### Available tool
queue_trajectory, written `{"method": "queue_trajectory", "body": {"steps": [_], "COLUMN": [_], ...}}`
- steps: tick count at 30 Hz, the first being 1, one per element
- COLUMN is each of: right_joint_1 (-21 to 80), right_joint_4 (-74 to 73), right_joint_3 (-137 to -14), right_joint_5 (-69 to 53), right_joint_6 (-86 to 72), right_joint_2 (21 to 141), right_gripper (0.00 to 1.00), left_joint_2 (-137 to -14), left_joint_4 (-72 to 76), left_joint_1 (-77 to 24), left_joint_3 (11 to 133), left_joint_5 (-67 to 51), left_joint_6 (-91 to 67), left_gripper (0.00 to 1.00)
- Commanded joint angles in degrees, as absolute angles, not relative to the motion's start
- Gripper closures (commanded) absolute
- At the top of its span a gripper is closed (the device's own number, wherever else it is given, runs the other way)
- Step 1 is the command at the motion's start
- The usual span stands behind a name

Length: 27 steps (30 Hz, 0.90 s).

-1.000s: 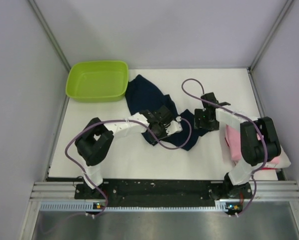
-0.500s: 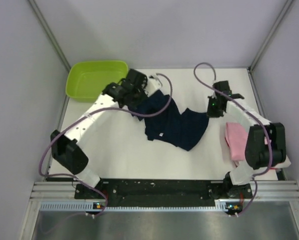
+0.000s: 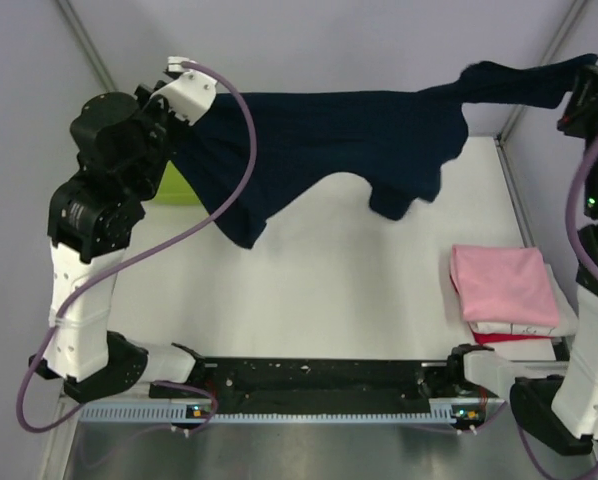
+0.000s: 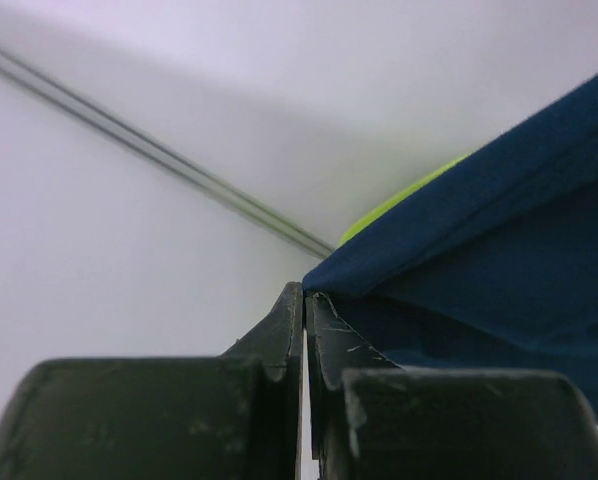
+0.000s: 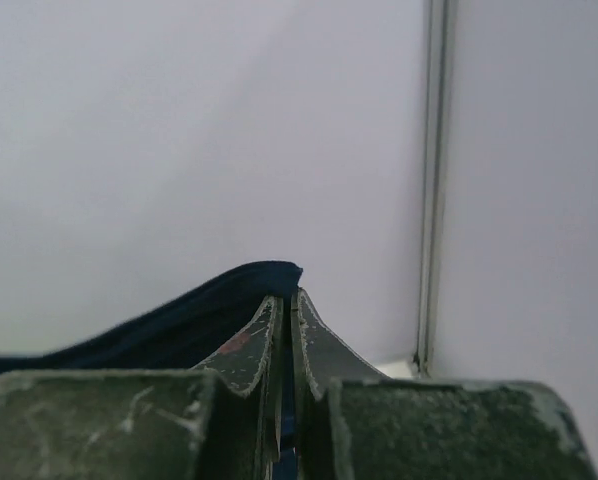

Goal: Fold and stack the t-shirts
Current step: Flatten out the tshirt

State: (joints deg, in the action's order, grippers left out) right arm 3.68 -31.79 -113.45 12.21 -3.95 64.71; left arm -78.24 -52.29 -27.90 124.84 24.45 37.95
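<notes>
The dark navy t-shirt (image 3: pixel 329 135) hangs stretched in the air between both grippers, high above the table's far half. My left gripper (image 3: pixel 184 110) is shut on its left edge (image 4: pixel 459 270); the closed fingertips (image 4: pixel 294 300) pinch the cloth corner. My right gripper (image 3: pixel 577 90) is shut on its right end; the cloth (image 5: pixel 179 320) passes between the closed fingertips (image 5: pixel 304 310). A stack of folded t-shirts lies at the right: pink (image 3: pixel 503 285) on top, white (image 3: pixel 564 318) and red (image 3: pixel 504 337) below.
The lime green tub (image 3: pixel 174 185) stands at the far left, mostly hidden behind my left arm and the shirt; a sliver shows in the left wrist view (image 4: pixel 399 205). The white table (image 3: pixel 319 290) lies below. Purple walls with metal rails enclose the area.
Both arms have risen and spread apart, lifting the navy shirt off the table and stretching it out in the air. The folded stack has not moved.
</notes>
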Motion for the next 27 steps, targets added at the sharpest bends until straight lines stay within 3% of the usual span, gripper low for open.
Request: {"method": "queue_trajectory", "body": {"steps": [1, 10, 15, 20, 24, 27], "right_joint_1": [3.52, 3.52, 0.27, -7.20, -7.47, -8.00], "right_joint_4": [-33.49, -33.31, -33.22, -32.35, -26.74, -22.68], "right_joint_3": [-118.55, -121.10, -133.30, -149.29, -151.53, -151.08], "right_joint_5": [17.40, 16.87, 16.44, 9.85, 10.89, 13.26], "right_joint_6": [3.07, 7.11, 8.88, 0.45, 1.31, 3.94], "right_joint_2": [63.46, 70.47, 86.36, 99.30, 99.50, 97.30], "right_gripper": [1.00, 1.00, 1.00, 1.00, 1.00, 1.00], "left_joint_2": [-76.38, -80.93, -91.56, -104.74, -110.56, -111.88], "left_joint_4": [-52.29, -47.30, -34.14, -15.16, -2.22, -0.44], "left_joint_1": [-27.51, -27.42, -26.28, -24.18, -23.03, -22.94], "left_joint_3": [126.56, 123.32, 124.62, 137.52, 143.44, 143.26], "left_joint_5": [30.85, 25.85, 25.83, 31.54, 31.73, 30.33], "left_joint_6": [42.01, 42.01, 43.77, 47.89, 53.16, 55.55], "left_gripper": [1.00, 1.00, 1.00, 1.00, 1.00, 1.00]}}
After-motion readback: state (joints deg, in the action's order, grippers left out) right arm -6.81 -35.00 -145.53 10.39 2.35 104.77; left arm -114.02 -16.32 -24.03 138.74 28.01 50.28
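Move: The navy t-shirt is already held aloft, slung between the two shut grippers. The open table middle it is to be spread on lies some 52 cm below the left hand, about 19 cm to its right and 3 cm ahead; from the right hand it is roughly 59 cm down, 29 cm left and 8 cm ahead. The green bin is about 15 cm ahead of the left hand, 10 cm left; the pink stack is about 6 cm behind the right hand, 10 cm right. The navy t-shirt, still pinched at its two upper corners, is drawn back and up a few centimetres, then flung forward: both hands sweep about 25 cm towards the far wall, drifting right. The right sinks some 10 cm as its fingers tip down about 20 degrees; the left dips about 5 cm, then starts to rise, its fingers tipping up. Both grippers stay shut. ##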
